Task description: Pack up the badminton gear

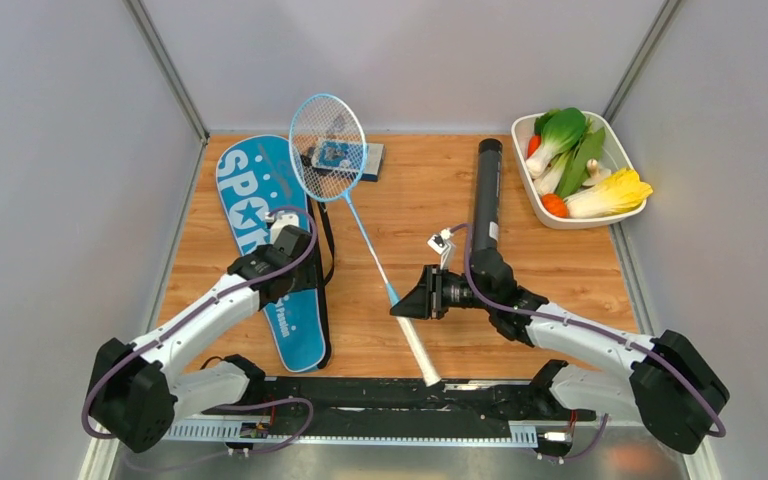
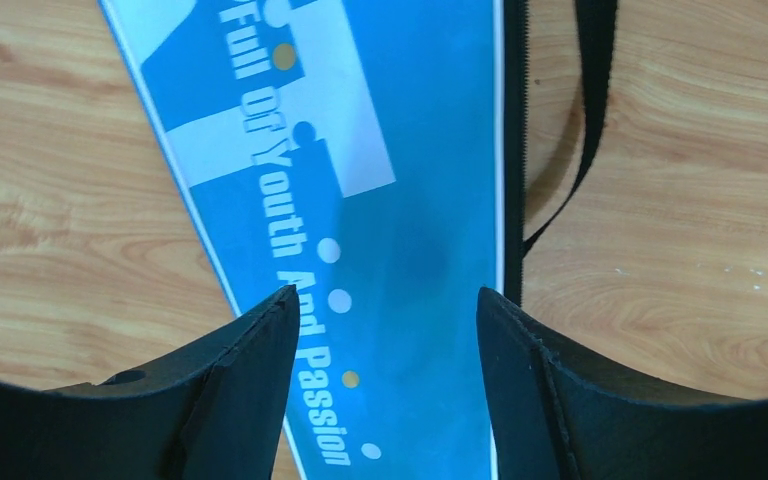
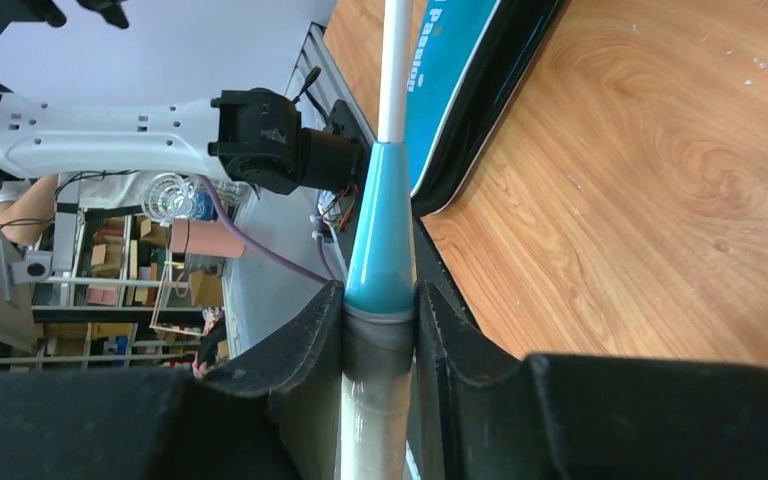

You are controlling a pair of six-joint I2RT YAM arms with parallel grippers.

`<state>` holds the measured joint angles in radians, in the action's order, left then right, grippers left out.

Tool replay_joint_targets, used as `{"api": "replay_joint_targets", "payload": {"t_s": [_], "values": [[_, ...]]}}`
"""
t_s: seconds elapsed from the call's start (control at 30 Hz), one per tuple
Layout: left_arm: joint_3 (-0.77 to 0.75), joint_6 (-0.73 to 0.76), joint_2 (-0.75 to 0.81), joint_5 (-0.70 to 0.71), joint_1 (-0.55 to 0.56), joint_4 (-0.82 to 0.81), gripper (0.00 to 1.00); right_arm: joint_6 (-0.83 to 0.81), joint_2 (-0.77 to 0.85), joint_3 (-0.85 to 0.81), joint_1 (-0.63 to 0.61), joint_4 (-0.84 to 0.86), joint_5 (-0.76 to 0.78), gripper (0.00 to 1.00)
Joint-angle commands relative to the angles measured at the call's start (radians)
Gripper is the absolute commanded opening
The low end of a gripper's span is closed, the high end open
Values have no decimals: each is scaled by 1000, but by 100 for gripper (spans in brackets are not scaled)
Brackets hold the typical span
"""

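A light-blue-framed racket [image 1: 328, 145] runs diagonally across the middle of the table, its white handle [image 1: 418, 350] pointing at the near edge. My right gripper [image 1: 403, 305] is shut on the racket where the blue cone [image 3: 380, 240] meets the handle, and its fingers [image 3: 315, 340] press both sides. The blue "SPORT" racket cover [image 1: 265, 200] lies flat at the left. My left gripper [image 2: 388, 300] hangs open just above the cover's [image 2: 400, 200] narrow part, with nothing between its fingers. A long black tube [image 1: 486, 185] lies right of centre.
A small blue box [image 1: 352, 158] sits under the racket head at the back. A white tray [image 1: 526, 160] of vegetables stands at the back right. The cover's black strap [image 2: 590, 120] lies on the wood beside it. Grey walls close in left and right.
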<state>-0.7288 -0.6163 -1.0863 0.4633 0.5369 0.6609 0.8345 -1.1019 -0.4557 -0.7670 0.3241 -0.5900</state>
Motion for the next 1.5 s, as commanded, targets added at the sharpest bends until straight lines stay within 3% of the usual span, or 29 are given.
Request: {"api": "replay_joint_targets", "payload": {"t_s": [0.0,0.3,0.53,0.67,0.77,0.83,0.87,1.13,1.47], "values": [[-32,47,-24,-100,-5,-124,72,-4,4,-6,3,135,-61,0],[-21,41,-149,-239,-6,-229,71,17,66,34,3,26,54,0],[-33,42,-269,-150,-4,-195,64,31,104,77,3,28,85,0],[-32,47,-276,-148,-5,-190,44,64,113,113,3,55,98,0],[-28,49,-251,-148,-4,-177,17,112,121,143,3,92,104,0],[-28,48,-220,-142,-4,-162,3,129,124,150,3,97,107,0],[-27,45,-208,-136,-5,-155,1,132,126,150,3,93,108,0],[-14,-28,-30,-88,-4,-89,0,192,98,190,-11,119,94,0],[4,-83,80,-123,-4,-83,0,327,-40,171,-111,314,7,0]]}}
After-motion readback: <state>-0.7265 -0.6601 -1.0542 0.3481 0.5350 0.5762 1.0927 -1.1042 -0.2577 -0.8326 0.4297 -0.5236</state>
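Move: The upper rim of the bag's right, unzipped edge is the left hand's target, about 4 cm to its right, 1 cm ahead and 6 cm below. The strap loop lies some 9 cm ahead and 7 cm right of that hand, the blue box roughly 30 cm ahead and 12 cm right. From the right hand, already gripping the racket, that rim is about 18 cm left, 9 cm ahead and 14 cm below; the racket's head is about 30 cm ahead, 14 cm left and 10 cm higher. Rightward by about 5 cm and then down, the left hand brings its open fingers over the bag's right edge, shuts them to pinch the upper rim, and rises some 7 cm still holding it. The right hand keeps its grip on the racket, sinking about 5 cm and finally drawing back a little while tilting the racket's head down. ##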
